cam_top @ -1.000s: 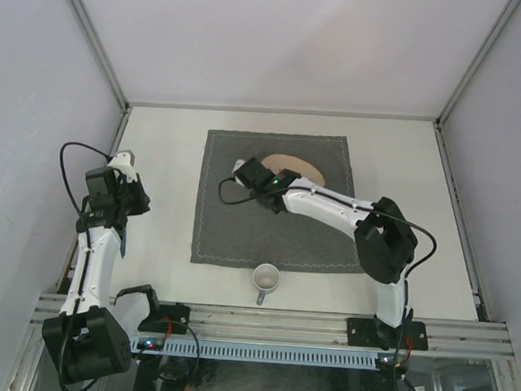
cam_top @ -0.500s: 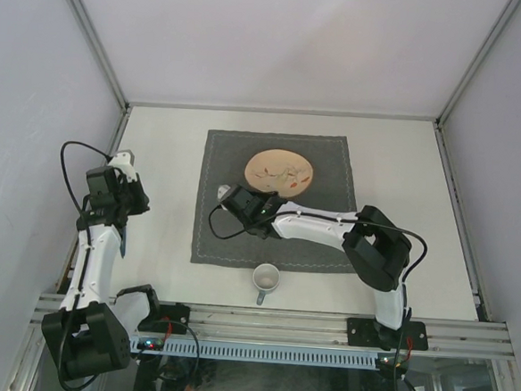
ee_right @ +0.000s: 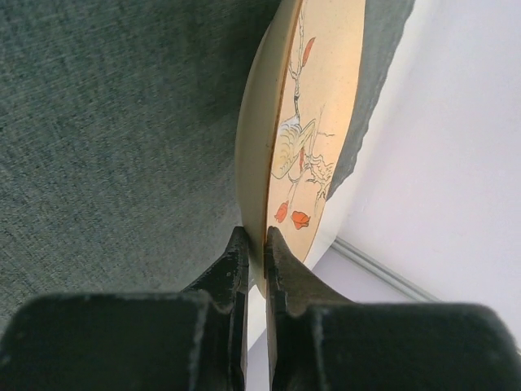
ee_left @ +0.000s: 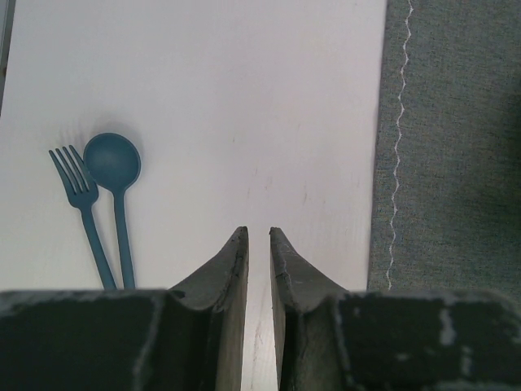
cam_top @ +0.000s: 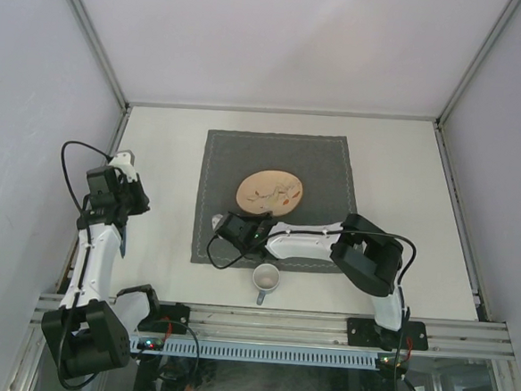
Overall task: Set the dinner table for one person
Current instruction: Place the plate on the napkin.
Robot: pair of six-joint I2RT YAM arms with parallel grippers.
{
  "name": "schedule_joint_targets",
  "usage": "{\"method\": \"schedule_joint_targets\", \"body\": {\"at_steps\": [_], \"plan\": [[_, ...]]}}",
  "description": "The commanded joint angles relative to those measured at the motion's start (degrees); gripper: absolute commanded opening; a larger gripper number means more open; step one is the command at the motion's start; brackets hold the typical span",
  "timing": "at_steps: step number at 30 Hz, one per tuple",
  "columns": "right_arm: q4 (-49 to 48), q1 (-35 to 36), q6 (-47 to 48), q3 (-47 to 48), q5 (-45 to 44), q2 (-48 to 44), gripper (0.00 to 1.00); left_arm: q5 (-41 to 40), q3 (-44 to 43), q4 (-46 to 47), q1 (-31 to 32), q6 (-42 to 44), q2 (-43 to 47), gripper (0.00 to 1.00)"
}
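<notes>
A round beige plate (cam_top: pixel 271 191) painted with a bird and red leaves is over the dark grey stitched cloth (cam_top: pixel 325 164) on the dinner table (cam_top: pixel 166 144). My right gripper (cam_top: pixel 239 227) is shut on the plate's near-left rim; in the right wrist view its fingertips (ee_right: pixel 265 234) pinch the plate (ee_right: pixel 313 122) edge-on. Whether the plate's far edge rests on the cloth cannot be told. My left gripper (ee_left: pixel 258 233) hangs over bare table left of the cloth (ee_left: pixel 456 147), jaws a narrow gap apart with nothing between. A blue fork (ee_left: pixel 77 191) and blue spoon (ee_left: pixel 112 163) lie side by side.
A pale mug (cam_top: pixel 265 276) stands on the table just off the cloth's near edge, handle toward the arm bases, close to my right forearm. Metal rails (cam_top: pixel 452 200) and white walls bound the table. My left arm (cam_top: pixel 108 203) stands by the left rail.
My right gripper has drawn the plate from the far part of the cloth toward the near left, and the arm has folded back. The left arm has not moved.
</notes>
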State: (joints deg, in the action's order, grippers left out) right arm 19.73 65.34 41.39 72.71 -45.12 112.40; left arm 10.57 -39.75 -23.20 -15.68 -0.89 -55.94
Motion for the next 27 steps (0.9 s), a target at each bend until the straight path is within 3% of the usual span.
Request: {"method": "schedule_joint_targets", "body": {"at_steps": [1,14,22,23,25,27], "plan": [[-3.67,0.03,0.27,0.87,-7.29,-0.27,0.00,-0.49,0.22,2.28,-0.62,0.56,-0.13,0.20],[-5.19,-1.00,0.17,0.86,-8.83,2.60,0.00,-0.32,1.25,2.46,-0.65,0.95,0.32,0.20],[0.11,-1.98,-2.97,1.45,-7.44,5.75,0.00,0.02,1.98,2.63,-1.10,1.42,0.34,0.20],[2.72,-2.38,-4.23,2.84,-6.61,5.98,0.11,0.20,1.84,2.71,-1.10,1.35,0.13,0.20],[9.05,-3.02,-7.30,5.53,-3.41,5.38,0.53,0.52,1.34,2.72,-1.19,1.05,-0.48,0.20],[13.31,-3.43,-9.38,8.35,-0.51,4.08,0.81,0.90,0.67,2.57,-1.21,0.83,-0.95,0.20]]}}
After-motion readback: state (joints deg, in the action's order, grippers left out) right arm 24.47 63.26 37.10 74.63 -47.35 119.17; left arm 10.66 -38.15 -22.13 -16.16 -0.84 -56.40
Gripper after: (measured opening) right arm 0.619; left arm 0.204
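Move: The right hand grips the plate by its near rim above the napkin; the plate's middle lies about 6 cm ahead, 1 cm to the right and slightly lower. The napkin's middle is roughly 6 cm ahead, 4 cm to the right and 5 cm below this hand. The mug stands about 15 cm back, 2 cm to the right and a little lower. From the idle left hand, the napkin's middle is some 7 cm ahead, 32 cm to the right and 11 cm down. Still pinching the plate's near rim, the right hand lowers it onto the napkin, sinking about 4 cm in all: quickly at first, then slowly, then faster again. Only at the very end do the fingers spread to a bit over half open and let go of the rim, while the hand slips some 2 cm to the right. ##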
